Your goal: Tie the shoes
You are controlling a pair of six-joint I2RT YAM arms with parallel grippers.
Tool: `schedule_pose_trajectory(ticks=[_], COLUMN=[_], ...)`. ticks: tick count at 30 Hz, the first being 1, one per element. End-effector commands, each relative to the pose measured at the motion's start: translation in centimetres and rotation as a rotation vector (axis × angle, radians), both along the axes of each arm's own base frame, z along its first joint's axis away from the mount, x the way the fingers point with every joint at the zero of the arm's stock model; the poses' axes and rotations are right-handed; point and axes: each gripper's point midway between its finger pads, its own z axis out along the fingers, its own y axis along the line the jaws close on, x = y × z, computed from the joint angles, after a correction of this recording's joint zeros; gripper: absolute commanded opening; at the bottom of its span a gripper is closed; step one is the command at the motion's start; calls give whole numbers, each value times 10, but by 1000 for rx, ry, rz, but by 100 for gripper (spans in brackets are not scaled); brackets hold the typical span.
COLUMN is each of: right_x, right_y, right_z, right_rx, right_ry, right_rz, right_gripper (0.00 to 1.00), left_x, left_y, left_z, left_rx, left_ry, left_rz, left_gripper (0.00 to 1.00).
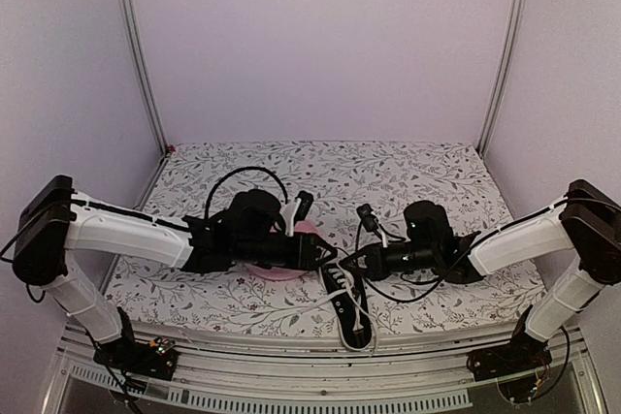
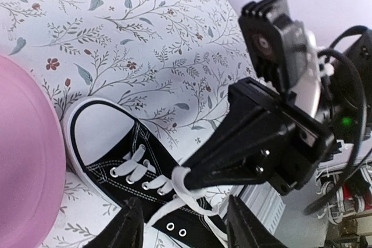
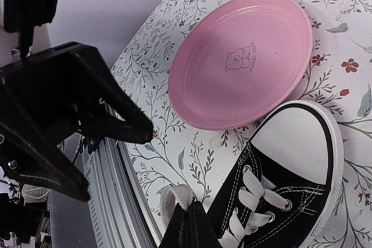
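The black sneaker [image 1: 349, 309] with white toe cap lies near the table's front edge, toe pointing away from the arms. My right gripper [image 3: 190, 212] is shut on a loop of white lace [image 3: 174, 197], held up just beside the shoe [image 3: 290, 190]. In the left wrist view that loop [image 2: 179, 179] wraps round the tip of the right gripper [image 2: 190, 179] above the eyelets. My left gripper [image 2: 186, 226] stands open over the shoe [image 2: 128, 169], its fingers either side of the loop and clear of it. From above, both grippers [image 1: 330, 257] [image 1: 353, 261] meet over the toe.
A pink plate [image 3: 244, 56] lies on the floral cloth right beside the toe, partly under the left arm [image 1: 272, 270]. The metal rail of the table's front edge [image 3: 107, 172] runs close to the shoe's near side. Black cables hang from both wrists.
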Motion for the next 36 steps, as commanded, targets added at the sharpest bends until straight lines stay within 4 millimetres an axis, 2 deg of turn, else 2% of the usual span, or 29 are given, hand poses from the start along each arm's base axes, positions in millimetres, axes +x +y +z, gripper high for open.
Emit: schedule_pose_trajectory(ticks=[1, 6, 11, 14, 21, 26, 32, 36], right_x=[-10, -9, -9, -8, -8, -6, -6, -6], right_y=[3, 4, 5, 5, 5, 5, 5, 5], right_z=[17, 15, 14, 13, 12, 15, 14, 12], right_rx=[51, 49, 47, 46, 45, 48, 47, 43], right_ry=[-61, -58, -59, -59, -59, -67, -68, -63], right_rz=[53, 52, 50, 50, 47, 40, 38, 37], right_gripper=[2, 2, 2, 2, 2, 2, 2, 2], left_x=[25, 25, 22, 21, 18, 19, 19, 17], left_y=[-17, -31, -36, -35, -35, -30, -25, -24], left_z=[13, 7, -6, -13, -19, -28, -27, -27], left_rx=[-58, -84, -82, -76, -77, -41, -38, -48], left_ry=[-63, -34, 9, 31, 54, 71, 73, 81], left_rz=[7, -39, -57, -52, -54, -35, -17, -16], left_gripper=[48, 44, 38, 35, 22, 22, 16, 15])
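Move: The lace loop on the right fingertips is about 3 cm right of the empty left hand, 2 cm ahead and 2 cm below; the right hand holds it, at its finger pads. From the left hand, the shoe's middle is some 4 cm right, 3 cm back and 9 cm down, and the pink plate's centre about 12 cm left, 11 cm ahead and 13 cm down. Left hand goes about 3 cm right, sinking and edging forward, narrowing around the lace the right still pinches. ##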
